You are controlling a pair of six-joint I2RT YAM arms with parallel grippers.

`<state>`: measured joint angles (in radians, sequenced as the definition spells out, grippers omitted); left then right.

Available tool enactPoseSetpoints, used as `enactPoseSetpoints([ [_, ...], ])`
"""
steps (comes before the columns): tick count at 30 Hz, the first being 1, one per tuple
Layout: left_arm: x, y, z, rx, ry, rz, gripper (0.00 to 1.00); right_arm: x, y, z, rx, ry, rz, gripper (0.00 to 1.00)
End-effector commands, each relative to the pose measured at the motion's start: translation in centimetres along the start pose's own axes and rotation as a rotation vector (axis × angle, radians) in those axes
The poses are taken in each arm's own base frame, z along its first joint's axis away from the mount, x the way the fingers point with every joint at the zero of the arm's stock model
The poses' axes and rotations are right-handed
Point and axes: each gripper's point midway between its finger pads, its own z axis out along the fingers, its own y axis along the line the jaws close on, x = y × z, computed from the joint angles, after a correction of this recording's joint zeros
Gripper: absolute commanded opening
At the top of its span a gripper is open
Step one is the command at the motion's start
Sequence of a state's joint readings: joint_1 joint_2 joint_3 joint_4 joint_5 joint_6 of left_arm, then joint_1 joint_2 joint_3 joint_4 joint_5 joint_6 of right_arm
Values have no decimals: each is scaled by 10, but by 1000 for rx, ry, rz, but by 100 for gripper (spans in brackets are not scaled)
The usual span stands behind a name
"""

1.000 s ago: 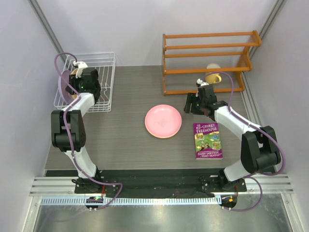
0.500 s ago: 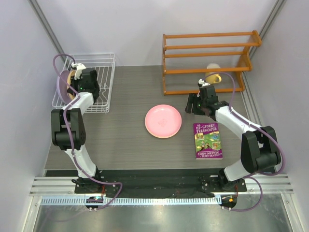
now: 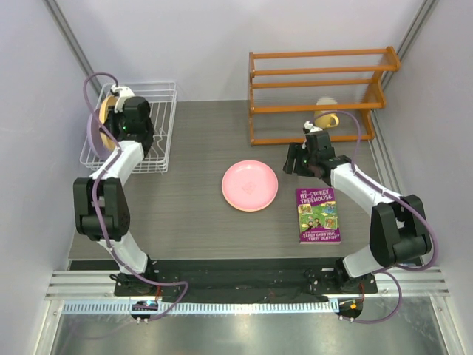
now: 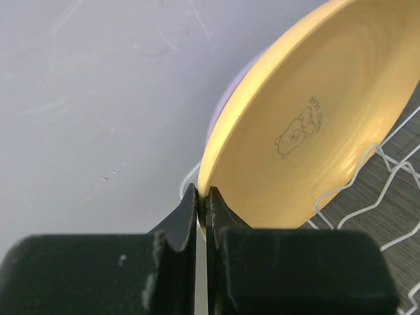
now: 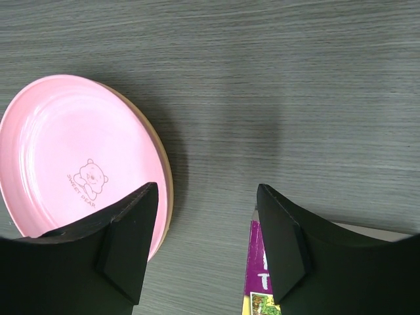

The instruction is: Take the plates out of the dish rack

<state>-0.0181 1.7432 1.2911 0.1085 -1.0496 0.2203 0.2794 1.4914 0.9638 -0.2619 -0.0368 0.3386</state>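
The white wire dish rack [image 3: 159, 122] stands at the back left. An orange-yellow plate [image 4: 315, 131] stands on edge in it, and my left gripper [image 4: 202, 193] is shut on its rim. A sliver of lavender plate [image 4: 228, 88] shows behind it. From above, the left gripper [image 3: 118, 97] is over the rack's left side with the orange-yellow plate [image 3: 106, 122]. A pink plate [image 3: 250, 185] lies flat mid-table on another orange-yellow plate whose edge [image 5: 168, 193] shows beneath. My right gripper [image 5: 207, 197] hangs open above the table between the pink plate [image 5: 72, 164] and a purple book.
The purple book [image 3: 318, 214] lies right of the pink plate. An orange wooden shelf rack [image 3: 318, 81] stands at the back right with a yellow mug [image 3: 327, 118] under it. Walls close in on the left, back and right.
The left gripper has shut on the orange-yellow plate's rim and risen a little with it. The right arm has not moved.
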Motion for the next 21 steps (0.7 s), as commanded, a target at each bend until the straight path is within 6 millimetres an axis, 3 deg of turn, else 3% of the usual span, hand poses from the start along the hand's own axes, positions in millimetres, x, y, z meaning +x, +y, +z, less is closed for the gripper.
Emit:
enactPoseSetpoints([
  [1, -62, 48, -34, -88, -129, -113, 0, -18, 8, -16, -36, -79, 1, 67],
  [7, -87, 70, -73, -86, -202, -160, 0, -30, 11, -33, -44, -127, -8, 68],
  [10, -92, 67, -97, 0, -214, -141, 0, -39, 19, -44, -76, -154, -10, 68],
  [13, -98, 57, -123, 159, -221, -253, 0, -50, 30, -56, -127, -182, -12, 68],
  [14, -87, 39, -132, 285, -199, -190, 0, -55, 34, -60, -147, -197, -14, 69],
  [15, -87, 37, -143, 349, -182, -307, 0, -61, 40, -64, -166, -213, -16, 69],
  [16, -74, 27, -150, 419, -143, -288, 0, -62, 44, -67, -189, -215, -11, 69],
  [21, -46, -28, -201, 831, -7, -458, 0, -73, 71, -79, -327, -250, 3, 69],
])
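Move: The left hand already grips the yellow plate's rim over the rack. The pink plate on the table lies about 40 cm to that hand's right, 10 cm back and 21 cm below; the purple plate stands about 4 cm left, 4 cm ahead and 12 cm lower. From the open right hand, the yellow plate is some 52 cm left, 11 cm ahead and 9 cm higher, the pink plate about 12 cm left, level ahead and 9 cm below, the book 9 cm right and 12 cm back. Keeping its pinch on the yellow plate's rim, the left hand swings some 13 cm right towards the pink plate while rising about 11 cm, then starts to dip slightly; it also draws back 5 cm. The wrist turns clockwise roughly 25 degrees and tips the fingers upward. The right hand, empty and open, rises about 7 cm, its fingers tilting up a little. ##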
